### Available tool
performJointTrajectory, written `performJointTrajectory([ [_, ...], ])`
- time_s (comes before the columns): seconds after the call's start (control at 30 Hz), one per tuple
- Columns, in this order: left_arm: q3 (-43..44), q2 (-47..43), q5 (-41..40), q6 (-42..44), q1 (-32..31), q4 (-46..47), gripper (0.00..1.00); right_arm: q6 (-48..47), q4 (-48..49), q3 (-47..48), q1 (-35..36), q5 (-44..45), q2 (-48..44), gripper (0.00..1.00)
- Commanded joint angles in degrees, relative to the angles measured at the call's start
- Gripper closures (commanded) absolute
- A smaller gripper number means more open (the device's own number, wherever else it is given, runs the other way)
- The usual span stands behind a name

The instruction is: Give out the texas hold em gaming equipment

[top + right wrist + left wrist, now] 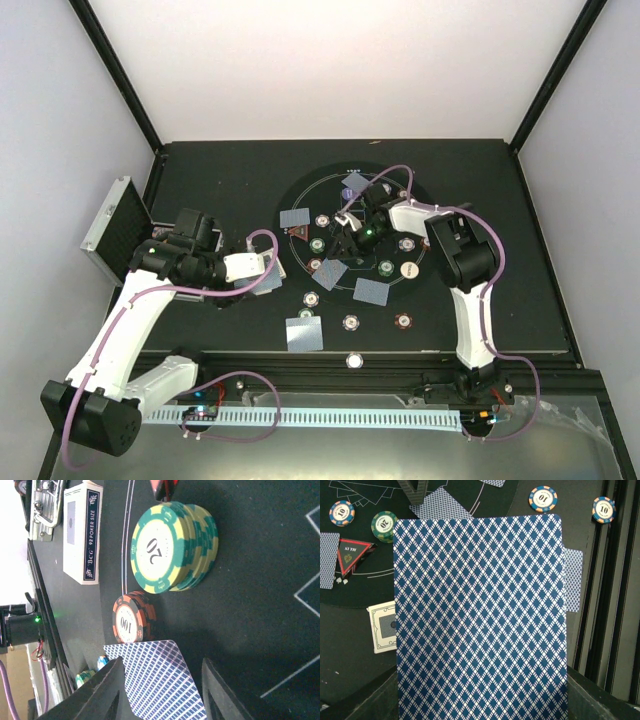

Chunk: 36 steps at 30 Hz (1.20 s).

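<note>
A blue diamond-backed playing card [480,615] fills the left wrist view, and my left gripper [482,685] is shut on it; whether more cards lie behind it is hidden. Seen from above, that gripper [258,264] hovers left of the round layout. My right gripper [160,700] stands open low over the felt, with another card [155,675] between its fingers, partly under the left finger [97,690]. Just beyond it stand a red 100 chip stack [132,617] and a green 20 chip stack [172,547]. The red triangle marker [298,232] lies near the layout's left side.
Cards [305,333] and single chips [351,322] ring the black circular layout [290,195]. A white button disc [408,269] lies at right, another disc [354,360] at the near edge. The card box [82,532] and silver case [110,228] are at left.
</note>
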Motion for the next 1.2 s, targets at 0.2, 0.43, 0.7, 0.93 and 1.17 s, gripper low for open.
performJointTrajectory([
  [0.2,2.6,-0.3,-0.5,0.7,-0.2,-0.9,0.98,2.2,0.2,-4.2,0.4,2.1,-0.8,0.69],
  [0.43,2.6,-0.1,-2.4,0.5,-0.2,-1.0,0.98,3.4,2.2,-6.2,0.4,0.7,-1.9,0.79],
  [0.7,2.9,0.0,-3.1,0.5,-0.2,-1.1,0.98,4.3,4.2,-8.6,0.4,-0.1,-2.2,0.87],
  [0.93,3.2,0.0,-3.0,0.5,-0.2,-1.3,0.98,8.1,9.3,-11.3,0.4,-1.6,-4.7,0.99],
  [1.17,3.4,-0.3,-3.4,0.5,-0.2,-1.4,0.99,15.2,19.2,-15.9,0.4,-6.1,-8.8,0.99],
])
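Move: The blue-backed card to shift lies at the right hand: its middle is about 5 cm back, 3 cm to the left and 2 cm below. All the chips are at about that height. The orange chip stack is some 2 cm back and 6 cm left of the hand, the green stack 3 cm ahead and 6 cm left, the blue-edged chip 11 cm back and 8 cm left. From the left hand the card lies roughly 8 cm ahead, 18 cm right, 17 cm below. Draw the right gripper back about 3 cm, drifting slightly right and sinking some 1.5 cm over the card's forward edge before easing up a touch at the end. Close the fingers steadily from half open to almost shut on that edge, and drag the card back away from the green stack towards the blue-edged chip. ##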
